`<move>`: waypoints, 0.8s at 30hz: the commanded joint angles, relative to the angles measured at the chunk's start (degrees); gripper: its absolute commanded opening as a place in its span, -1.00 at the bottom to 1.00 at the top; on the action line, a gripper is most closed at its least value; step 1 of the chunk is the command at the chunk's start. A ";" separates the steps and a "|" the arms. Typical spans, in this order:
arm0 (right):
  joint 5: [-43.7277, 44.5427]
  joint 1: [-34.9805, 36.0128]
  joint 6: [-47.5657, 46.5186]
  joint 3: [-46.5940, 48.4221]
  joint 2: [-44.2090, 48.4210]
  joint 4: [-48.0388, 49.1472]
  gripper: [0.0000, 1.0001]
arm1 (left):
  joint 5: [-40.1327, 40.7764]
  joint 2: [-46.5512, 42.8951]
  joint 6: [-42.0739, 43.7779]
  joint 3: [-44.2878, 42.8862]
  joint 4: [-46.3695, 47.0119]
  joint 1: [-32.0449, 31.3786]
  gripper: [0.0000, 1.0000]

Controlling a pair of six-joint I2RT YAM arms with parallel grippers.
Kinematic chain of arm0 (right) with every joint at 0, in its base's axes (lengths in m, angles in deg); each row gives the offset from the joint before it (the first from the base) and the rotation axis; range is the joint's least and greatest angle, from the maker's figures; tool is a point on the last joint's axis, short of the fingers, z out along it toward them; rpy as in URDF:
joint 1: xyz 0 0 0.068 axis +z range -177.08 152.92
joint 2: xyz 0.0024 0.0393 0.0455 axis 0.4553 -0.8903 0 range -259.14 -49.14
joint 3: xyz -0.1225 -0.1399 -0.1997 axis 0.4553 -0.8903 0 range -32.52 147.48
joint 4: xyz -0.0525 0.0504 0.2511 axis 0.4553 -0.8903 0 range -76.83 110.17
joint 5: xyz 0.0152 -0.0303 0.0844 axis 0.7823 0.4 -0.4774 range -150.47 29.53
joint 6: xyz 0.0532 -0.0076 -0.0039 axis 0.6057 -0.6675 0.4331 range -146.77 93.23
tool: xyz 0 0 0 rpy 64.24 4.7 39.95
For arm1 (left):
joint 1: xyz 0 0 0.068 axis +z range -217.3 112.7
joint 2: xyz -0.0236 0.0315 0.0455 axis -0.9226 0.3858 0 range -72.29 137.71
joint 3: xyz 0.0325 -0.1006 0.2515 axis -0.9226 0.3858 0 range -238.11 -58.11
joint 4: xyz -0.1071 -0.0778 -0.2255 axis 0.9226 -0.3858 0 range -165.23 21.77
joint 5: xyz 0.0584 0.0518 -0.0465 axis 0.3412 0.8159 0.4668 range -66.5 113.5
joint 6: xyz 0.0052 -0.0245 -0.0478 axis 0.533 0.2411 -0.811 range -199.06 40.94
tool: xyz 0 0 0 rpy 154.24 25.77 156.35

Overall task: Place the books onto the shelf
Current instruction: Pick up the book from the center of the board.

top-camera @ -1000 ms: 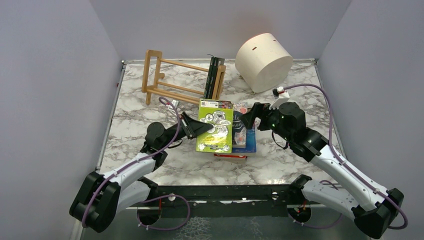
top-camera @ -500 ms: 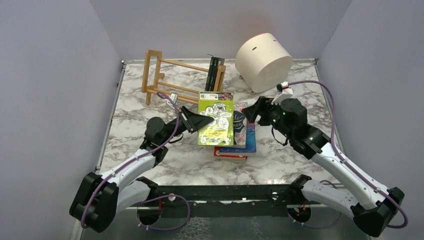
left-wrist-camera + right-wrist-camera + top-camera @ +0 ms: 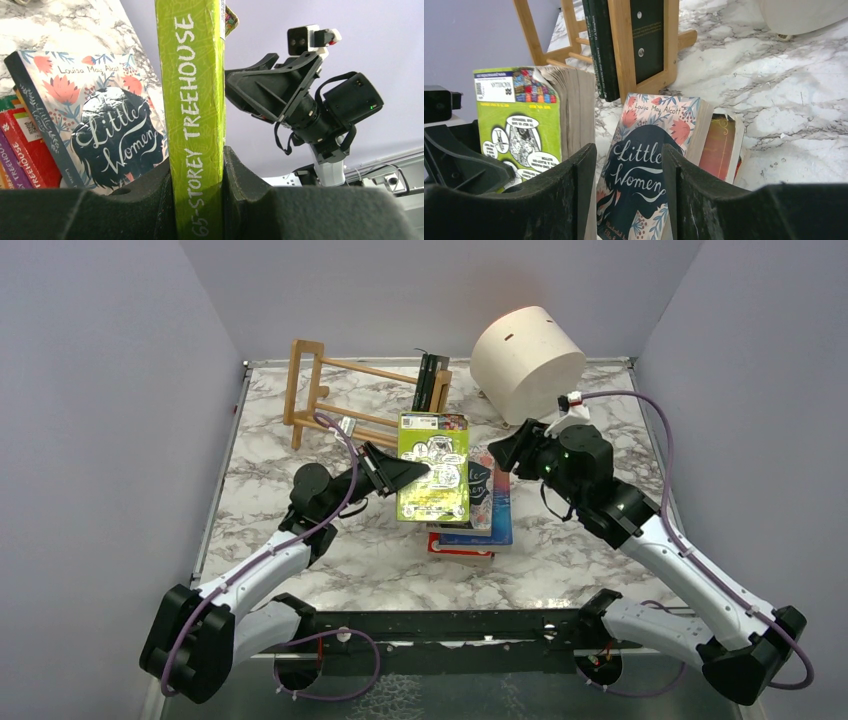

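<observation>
My left gripper [image 3: 402, 474] [image 3: 197, 167] is shut on the spine of a lime green book [image 3: 432, 468] [image 3: 196, 95] and holds it in the air over the left side of a stack of books [image 3: 478, 530]. The top book of that stack has a dark floral cover [image 3: 107, 135] [image 3: 644, 165]. My right gripper [image 3: 506, 450] [image 3: 629, 155] hovers at the stack's far right. Its jaws stand apart, with nothing between them. The light-wood shelf [image 3: 340, 400] [image 3: 624, 50] stands at the back left, with two dark books [image 3: 430, 390] [image 3: 599, 45] upright at its right end.
A cream cylindrical drum [image 3: 527, 360] [image 3: 804, 12] lies at the back right, close behind my right gripper. Lilac walls close in the marble table [image 3: 300, 570] on three sides. Purple cables loop off both arms.
My left gripper has carried the lime green book up and farther back, toward the shelf. My right gripper has drawn back off the stack and its jaws have narrowed.
</observation>
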 commanded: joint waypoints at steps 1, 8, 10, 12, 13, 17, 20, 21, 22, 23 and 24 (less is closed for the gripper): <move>1.30 -0.15 1.90 -1.30 1.10 2.32 -0.01 | 1.20 -0.20 0.35 -2.79 4.20 0.15 -1.00; 2.08 -0.19 0.11 -3.27 4.55 2.30 0.19 | 1.23 -1.11 2.06 -4.10 1.91 0.28 -1.00; 2.82 -0.15 -0.32 -3.10 5.14 1.72 0.22 | 1.22 -1.14 3.05 -5.28 0.59 0.39 -1.00; 2.98 -0.15 -0.83 -2.80 5.50 1.25 0.23 | 1.58 -1.07 4.47 -6.76 -1.37 0.54 -1.00; 2.93 -0.14 -0.98 -2.63 5.61 1.12 0.24 | 1.60 -0.83 5.15 -7.67 -2.34 0.77 -1.00; 2.84 -0.16 -1.24 -3.06 6.45 1.02 0.35 | 1.35 -0.52 6.83 -10.99 -5.12 2.48 -1.00; 3.57 -0.21 -1.26 -3.36 6.95 0.60 0.64 | 1.41 -0.52 8.22 -13.48 -7.58 4.11 -1.00; 3.73 -0.15 -1.17 -3.42 7.17 0.49 0.77 | 1.60 -0.73 8.97 -14.36 -8.74 4.65 -1.00; 3.74 -0.21 -1.13 -3.51 7.36 0.43 0.88 | 1.91 -0.90 9.87 -15.40 -10.18 5.37 -1.00; 3.75 -0.15 -1.17 -3.61 7.60 0.35 0.94 | 2.82 -1.16 11.13 -16.51 -11.87 6.02 -1.00; 3.80 -0.14 -1.22 -3.68 7.87 0.18 0.96 | 3.75 -1.46 12.79 -18.10 -14.30 6.72 -1.00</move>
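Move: The shelf's middle is about 22 cm ahead of the left gripper, which already holds the green book, some 12 cm to its left and roughly 10 cm lower. The dark books standing in the shelf are about 22 cm ahead and 1 cm right. Little Women lies on the stack about 7 cm ahead, 9 cm right and 15 cm below. From the right gripper, the shelf is some 18 cm ahead and 29 cm left. Keep the green book pinched in the left gripper and hold it almost still at first, then raise it about 5 cm while carrying it some 3.5 cm forward and slightly left towards the shelf, letting the fingers tip up a few degrees. Meanwhile open the empty right gripper from half to nearly full, easing it a centimetre or two left, back and up. ##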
